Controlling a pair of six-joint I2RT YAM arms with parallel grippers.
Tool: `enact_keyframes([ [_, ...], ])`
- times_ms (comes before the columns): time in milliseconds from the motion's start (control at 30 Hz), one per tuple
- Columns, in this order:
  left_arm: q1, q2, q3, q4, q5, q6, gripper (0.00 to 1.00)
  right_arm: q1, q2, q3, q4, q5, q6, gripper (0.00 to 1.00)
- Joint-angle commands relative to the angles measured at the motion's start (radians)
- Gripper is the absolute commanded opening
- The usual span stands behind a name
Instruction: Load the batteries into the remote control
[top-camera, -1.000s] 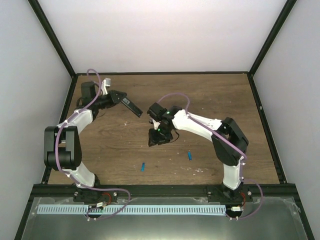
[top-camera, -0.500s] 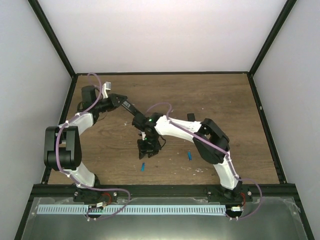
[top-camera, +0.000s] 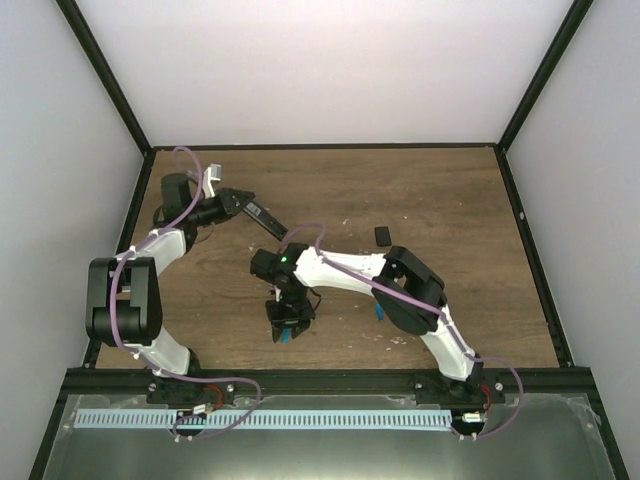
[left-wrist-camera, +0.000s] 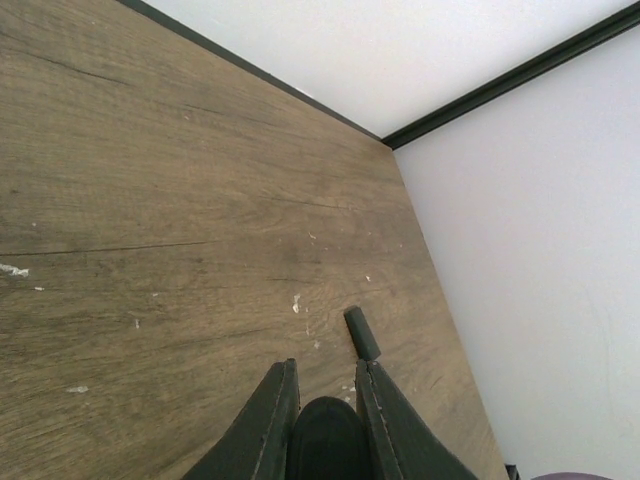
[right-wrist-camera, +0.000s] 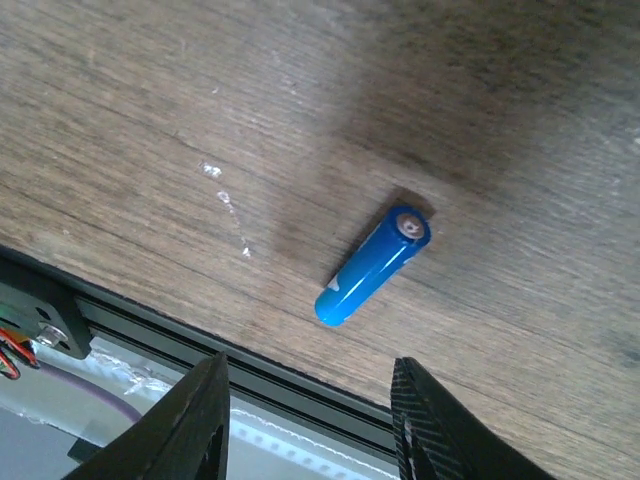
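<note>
My left gripper (top-camera: 243, 203) is shut on one end of the slim black remote control (top-camera: 266, 218), held above the table at the back left. In the left wrist view the remote's rounded dark end (left-wrist-camera: 325, 440) fills the gap between the fingers of the left gripper (left-wrist-camera: 325, 372). My right gripper (top-camera: 285, 322) hangs open over a blue battery (top-camera: 285, 337) close to the front edge. The right wrist view shows that battery (right-wrist-camera: 372, 265) lying flat on the wood, just ahead of the right gripper (right-wrist-camera: 308, 362) and untouched. A second battery (top-camera: 379, 312) lies to the right, partly behind the right arm.
A small black cover piece (top-camera: 381, 235) lies on the wood right of centre, and shows ahead of the left fingers (left-wrist-camera: 362, 333). The black front rail (right-wrist-camera: 300, 390) runs just below the battery. Pale specks (right-wrist-camera: 225, 195) dot the tabletop. White walls enclose the table.
My right arm has swung from the table's middle toward the near left and come down over the battery by the front edge, uncovering the cover piece. The left arm has barely shifted.
</note>
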Motion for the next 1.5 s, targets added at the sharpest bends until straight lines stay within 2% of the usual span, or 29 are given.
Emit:
enact_keyframes([
  [0, 0.005, -0.025, -0.009, 0.047, 0.019, -0.009, 0.0, 0.001, 0.019, 0.04, -0.022, 0.019, 0.029, 0.39],
  [400, 0.005, -0.029, -0.01, 0.048, 0.021, -0.008, 0.0, -0.007, 0.083, 0.097, -0.038, 0.065, -0.02, 0.38],
  [600, 0.005, -0.029, -0.009, 0.048, 0.021, -0.006, 0.0, -0.017, 0.092, 0.099, -0.038, 0.07, -0.032, 0.3],
  [1000, 0.005, -0.02, -0.006, 0.045, 0.02, -0.005, 0.0, -0.021, 0.11, 0.095, -0.041, 0.082, -0.061, 0.27],
  [1133, 0.005, -0.016, -0.008, 0.046, 0.02, -0.006, 0.0, -0.021, 0.114, 0.097, -0.043, 0.091, -0.07, 0.23],
  [1233, 0.005, -0.013, -0.008, 0.047, 0.021, -0.005, 0.0, -0.023, 0.12, 0.103, -0.052, 0.106, -0.073, 0.16],
  [1467, 0.005, -0.017, -0.008, 0.039, 0.017, 0.003, 0.0, -0.024, 0.146, 0.147, -0.107, 0.164, -0.098, 0.13],
])
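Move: About 2 cm ahead of the open right hand and some 3 cm below it, level with it sideways, lies the near blue battery on the table. The other battery is about 7 cm ahead and 21 cm to the right, also on the table, and the remote control hangs roughly 26 cm ahead, 7 cm left and 13 cm up. From the left hand, the near battery lies about 28 cm back, 12 cm right and 17 cm below. Sinking and easing forward, about 2.5 cm each way, the right hand brings its down-pointing fingers over the near battery and narrows them in stages from partly open to about a battery's width. The pads end on either side of the battery's outer part, pinching it where it lies; the wrist barely tilts. The left hand stays still, keeping its hold on the remote control. ##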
